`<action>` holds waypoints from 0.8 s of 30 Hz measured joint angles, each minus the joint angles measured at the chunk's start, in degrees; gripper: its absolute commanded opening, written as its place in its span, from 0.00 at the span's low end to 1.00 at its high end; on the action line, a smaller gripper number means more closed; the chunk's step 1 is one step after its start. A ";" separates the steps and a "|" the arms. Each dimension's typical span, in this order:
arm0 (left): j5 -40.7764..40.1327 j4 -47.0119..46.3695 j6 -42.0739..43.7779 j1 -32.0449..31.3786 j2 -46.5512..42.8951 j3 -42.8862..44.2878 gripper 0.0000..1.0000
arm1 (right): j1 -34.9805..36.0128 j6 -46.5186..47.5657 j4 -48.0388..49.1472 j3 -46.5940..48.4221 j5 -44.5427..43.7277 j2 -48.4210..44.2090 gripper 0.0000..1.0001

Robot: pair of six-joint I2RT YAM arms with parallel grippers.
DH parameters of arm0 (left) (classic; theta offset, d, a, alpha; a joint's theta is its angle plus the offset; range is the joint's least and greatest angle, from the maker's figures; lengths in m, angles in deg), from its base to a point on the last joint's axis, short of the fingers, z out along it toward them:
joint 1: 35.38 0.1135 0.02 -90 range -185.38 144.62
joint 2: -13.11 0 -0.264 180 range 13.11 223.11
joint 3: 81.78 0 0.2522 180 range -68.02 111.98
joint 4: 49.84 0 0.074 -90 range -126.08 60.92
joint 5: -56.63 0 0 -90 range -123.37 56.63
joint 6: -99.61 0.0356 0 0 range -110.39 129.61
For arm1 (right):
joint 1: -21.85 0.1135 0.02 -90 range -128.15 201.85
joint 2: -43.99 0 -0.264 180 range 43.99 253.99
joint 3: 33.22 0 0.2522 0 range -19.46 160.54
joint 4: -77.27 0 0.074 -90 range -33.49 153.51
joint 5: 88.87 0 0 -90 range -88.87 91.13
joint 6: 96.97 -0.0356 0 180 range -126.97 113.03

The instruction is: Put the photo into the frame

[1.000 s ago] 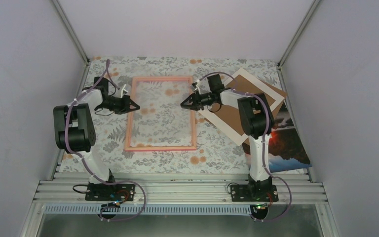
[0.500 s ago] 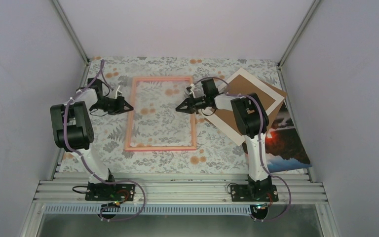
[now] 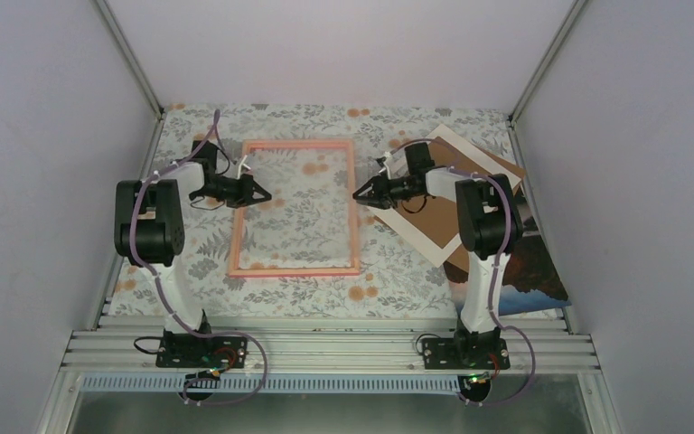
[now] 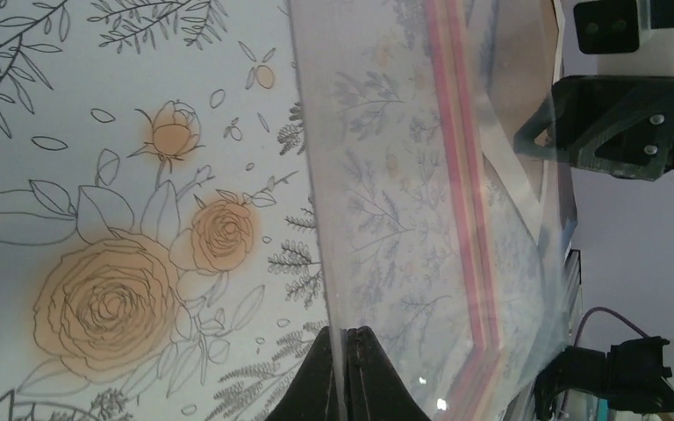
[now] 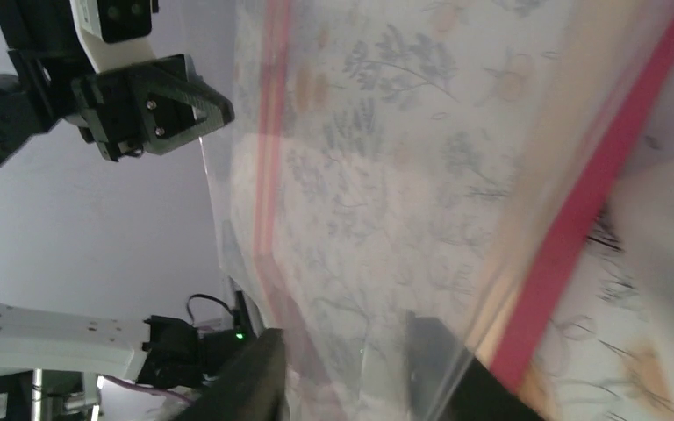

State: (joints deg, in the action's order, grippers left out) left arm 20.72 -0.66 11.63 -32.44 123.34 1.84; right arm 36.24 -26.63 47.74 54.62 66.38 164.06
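Observation:
The pink frame (image 3: 294,270) lies flat in the middle of the flowered table with its clear pane (image 4: 386,193). My left gripper (image 3: 259,193) reaches over the frame's left rail, and the left wrist view shows it (image 4: 344,333) shut on the pane's thin edge. At the right rail, my right gripper (image 3: 359,194) stands open. In the right wrist view the pane's edge runs between its spread fingers (image 5: 344,338), beside the pink rail (image 5: 579,210). The photo (image 3: 529,271) lies at the far right, partly under the right arm.
A white mat (image 3: 413,237) with an open centre lies tilted on a brown backing board (image 3: 426,215) just right of the frame. Grey walls close in both sides and the back. The arm bases stand on the metal rails (image 3: 325,348) at the near edge.
My left gripper has moved right, across the left rail onto the pane. My right gripper has drawn back right from inside the frame to its right rail, and its jaws have opened.

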 measured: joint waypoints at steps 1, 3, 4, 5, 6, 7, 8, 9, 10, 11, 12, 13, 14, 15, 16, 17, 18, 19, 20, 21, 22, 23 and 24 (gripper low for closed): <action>0.04 -0.57 -0.70 -0.17 0.52 0.00 0.02 | -0.44 0.87 -0.79 -0.11 -0.59 -0.13 0.44; -0.07 -2.10 -1.97 -0.22 1.79 -0.02 0.02 | -1.03 3.67 -2.56 -0.42 -2.38 -0.15 0.48; -0.31 -2.67 -2.36 -0.17 2.34 -0.02 0.03 | -1.29 3.98 -2.91 -0.52 -2.80 -0.15 0.50; -0.57 -3.04 -2.67 -0.17 2.95 -0.02 0.02 | -1.51 5.03 -3.76 -0.76 -3.39 -0.15 0.51; -0.96 -3.26 -2.75 -0.17 3.58 -0.02 0.02 | -1.84 5.99 -4.66 -0.92 -3.96 -0.15 0.53; -1.36 -3.28 -2.75 -0.11 4.07 -0.02 0.02 | -2.12 6.84 -5.44 -1.07 -4.74 -0.15 0.54; -1.79 -3.26 -2.75 -0.11 4.55 -0.02 0.02 | -2.27 7.69 -6.14 -1.18 -5.31 -0.15 0.55; -2.36 -3.26 -2.73 -0.13 4.83 -0.02 0.02 | -2.56 8.59 -6.80 -1.38 -6.03 -0.15 0.55; -2.78 -3.21 -2.73 -0.13 4.96 -0.02 0.02 | -2.89 9.18 -7.26 -1.51 -6.60 -0.15 0.55; -3.04 -3.19 -2.71 -0.13 5.01 -0.02 0.02 | -2.99 9.75 -7.72 -1.64 -7.10 -0.15 0.55; -3.28 -3.19 -2.71 -0.13 5.01 -0.02 0.02 | -3.30 10.23 -8.17 -1.70 -7.56 -0.15 0.55; -3.54 -3.17 -2.71 -0.13 5.01 -0.02 0.02 | -3.37 10.62 -8.55 -1.73 -7.96 -0.15 0.56; -3.89 -3.13 -2.71 -0.13 5.01 -0.02 0.02 | -3.61 10.95 -8.76 -1.70 -8.20 -0.17 0.56; -4.20 -3.02 -2.73 -0.11 5.01 -0.02 0.02 | -3.63 11.17 -8.94 -1.70 -8.46 -0.26 0.56; -4.42 -2.91 -2.71 -0.11 5.01 -0.02 0.02 | -3.65 11.41 -9.11 -1.73 -8.66 -0.46 0.56; -4.57 -2.82 -2.73 -0.11 5.01 -0.02 0.02 | -3.67 11.61 -9.29 -1.70 -8.90 -0.68 0.56; -4.72 -2.67 -2.75 -0.09 4.98 -0.04 0.02 | -3.65 11.76 -9.40 -1.70 -9.05 -0.90 0.56; -4.83 -2.56 -2.84 -0.07 4.98 -0.13 0.02 | -3.65 11.85 -9.46 -1.70 -9.16 -1.05 0.56; -5.01 -2.47 -3.04 -0.02 4.98 -0.26 0.02 | -3.65 11.96 -9.55 -1.70 -9.27 -1.22 0.56; -5.18 -2.29 -3.32 0.07 4.98 -0.39 0.02 | -3.65 12.02 -9.57 -1.73 -9.31 -1.40 0.56; -5.46 -2.12 -3.82 0.13 4.98 -0.48 0.02 | -3.65 12.13 -9.57 -1.70 -9.35 -1.51 0.56; -5.55 -2.01 -4.15 0.17 4.98 -0.48 0.02 | -3.67 12.15 -9.57 -1.70 -9.35 -1.53 0.56; -5.64 -1.92 -4.59 0.22 4.94 -0.48 0.02 | -3.67 12.15 -9.57 -1.70 -9.35 -1.55 0.56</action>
State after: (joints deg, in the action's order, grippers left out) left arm 15.08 -2.59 7.04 -32.23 128.28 1.36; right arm 32.57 -14.48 38.16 52.92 57.02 162.51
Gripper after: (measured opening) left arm 0.028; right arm 0.555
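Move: My left hand still pinches the clear sheet's left edge. The middle of the frame lies about 7 cm to its right, 3 cm back and 6 cm below; the frame's left bar is some 6 cm to its left and 3 cm back. From my right hand, at the sheet's other edge, the frame's middle is about 15 cm left, 3 cm back and 6 cm down. The white mat's middle is some 19 cm to its right, level with it. With the sheet's left edge kept pinched, I sink my left hand about 4.5 cm towards the frame, tipping it slightly and drifting a little left at the end. My right fingers, already parting, open on to just over half as that hand backs off some 4 cm to the right and 3 cm down, rolling about 10 degrees, so its fingers come free of the sheet's right edge. ##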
